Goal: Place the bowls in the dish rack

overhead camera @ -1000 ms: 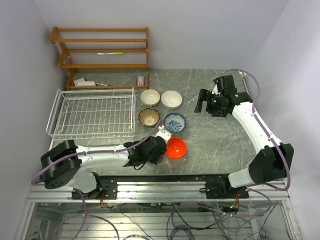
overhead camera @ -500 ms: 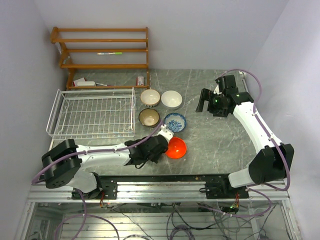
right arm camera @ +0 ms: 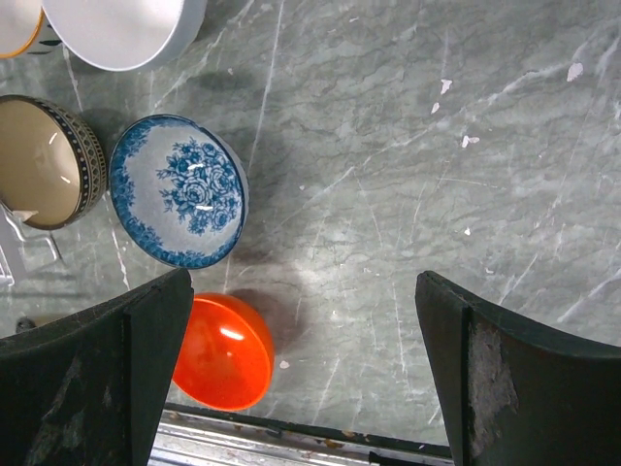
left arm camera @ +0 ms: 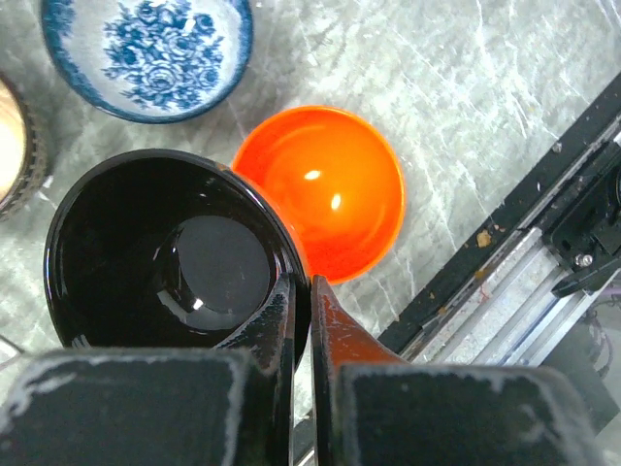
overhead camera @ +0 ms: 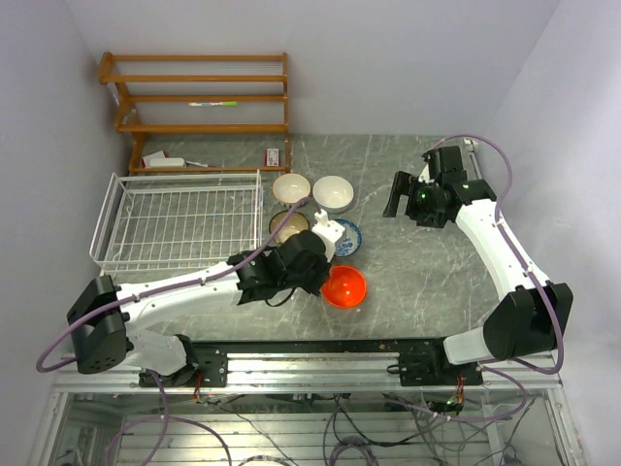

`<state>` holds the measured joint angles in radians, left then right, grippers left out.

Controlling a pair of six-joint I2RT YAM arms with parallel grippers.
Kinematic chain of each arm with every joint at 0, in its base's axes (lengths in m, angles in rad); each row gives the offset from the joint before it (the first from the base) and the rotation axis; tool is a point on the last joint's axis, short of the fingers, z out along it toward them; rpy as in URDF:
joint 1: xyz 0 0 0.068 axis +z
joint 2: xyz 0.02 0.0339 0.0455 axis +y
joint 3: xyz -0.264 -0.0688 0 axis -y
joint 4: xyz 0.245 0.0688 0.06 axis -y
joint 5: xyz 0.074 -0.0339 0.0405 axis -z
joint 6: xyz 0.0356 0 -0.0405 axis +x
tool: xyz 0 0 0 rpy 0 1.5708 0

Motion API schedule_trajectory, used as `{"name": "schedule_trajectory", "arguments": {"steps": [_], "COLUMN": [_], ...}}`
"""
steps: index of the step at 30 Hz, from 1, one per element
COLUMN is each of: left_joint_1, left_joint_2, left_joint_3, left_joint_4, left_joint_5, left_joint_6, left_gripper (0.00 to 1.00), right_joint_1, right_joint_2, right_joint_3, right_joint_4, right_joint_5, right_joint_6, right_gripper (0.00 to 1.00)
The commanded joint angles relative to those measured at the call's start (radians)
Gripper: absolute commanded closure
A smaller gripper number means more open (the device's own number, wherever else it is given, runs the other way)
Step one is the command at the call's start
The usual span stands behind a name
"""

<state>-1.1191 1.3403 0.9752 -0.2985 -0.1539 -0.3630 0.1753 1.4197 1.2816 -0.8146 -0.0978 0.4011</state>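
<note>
My left gripper (left arm camera: 301, 288) is shut on the rim of the glossy black bowl (left arm camera: 165, 252), one finger inside and one outside, holding it above the table beside the orange-red bowl (left arm camera: 330, 189). From above, this gripper (overhead camera: 303, 264) sits between the orange-red bowl (overhead camera: 344, 285) and the brownish-tan bowl (overhead camera: 288, 225), and partly covers the blue-and-white bowl (overhead camera: 347, 236). The cream bowl (overhead camera: 291, 188) and white bowl (overhead camera: 333, 192) stand behind. The white wire dish rack (overhead camera: 116, 218) lies to the left with no bowls in it. My right gripper (right arm camera: 303, 291) hangs open and high over bare table.
A wooden slatted shelf (overhead camera: 194, 97) stands behind the rack with small items at its foot. The metal rail (overhead camera: 320, 364) runs along the table's near edge, close to the orange-red bowl (right arm camera: 223, 349). Walls close in on both sides.
My left gripper shut on the black bowl's rim, then moved away from the near edge toward the other bowls, carrying the bowl. The right arm barely shifted.
</note>
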Motion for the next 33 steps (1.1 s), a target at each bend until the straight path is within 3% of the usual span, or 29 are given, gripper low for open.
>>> {"name": "schedule_trajectory", "arguments": {"steps": [1,8,20,29,33], "left_joint_1": [0.041,0.165,0.599,1.02,1.102], "left_joint_2": [-0.046,-0.116,-0.241,-0.289,-0.271], "left_joint_3": [0.031,0.079,0.152,-0.052,-0.11], "left_joint_4": [0.027,0.011,0.059,0.378,0.469], "left_joint_5": [0.021,0.05,0.294,0.606,0.665], "left_joint_6": [0.018,0.032,0.019,-0.278,-0.352], "left_gripper": [0.93,0.93,0.93,0.93,0.93], "right_joint_1": [-0.01,-0.014,-0.015,-0.015,-0.014], "right_joint_2": [-0.032,-0.029,-0.01,-0.01,-0.006], "right_joint_3": [-0.014,-0.007,0.016,0.015,0.017], "right_joint_4": [0.001,0.002,0.012,0.013,0.011], "right_joint_5": [-0.002,-0.01,-0.057,-0.081,-0.081], "right_joint_6": [-0.01,-0.007,0.001,-0.002,-0.003], "right_gripper": [0.02,0.02,0.02,0.02,0.02]}}
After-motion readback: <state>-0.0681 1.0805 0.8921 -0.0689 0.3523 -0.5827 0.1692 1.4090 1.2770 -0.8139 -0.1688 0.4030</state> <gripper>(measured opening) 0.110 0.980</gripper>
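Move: My left hand still holds the black bowl by its rim, in the air. The middle of the dish rack lies some 35 cm to its left, 17 cm ahead and about 10 cm lower. The orange bowl is about 5 cm to my left hand's right and barely 1 cm ahead, the blue bowl 12 cm ahead and 3 cm right, the brown bowl 15 cm ahead and 9 cm left. From my idle right hand the rack's middle is roughly 52 cm left, about level. I swing the black bowl left and forward, away from the orange bowl and over the right part of the dish rack, slowly at first, then fast: about 23 cm left and 18 cm forward. I climb some 14 cm on the way, then begin to sink, while the wrist turns counter-clockwise and tips until the fingers point mostly forward, only slightly down; they keep their pinch on the rim. ##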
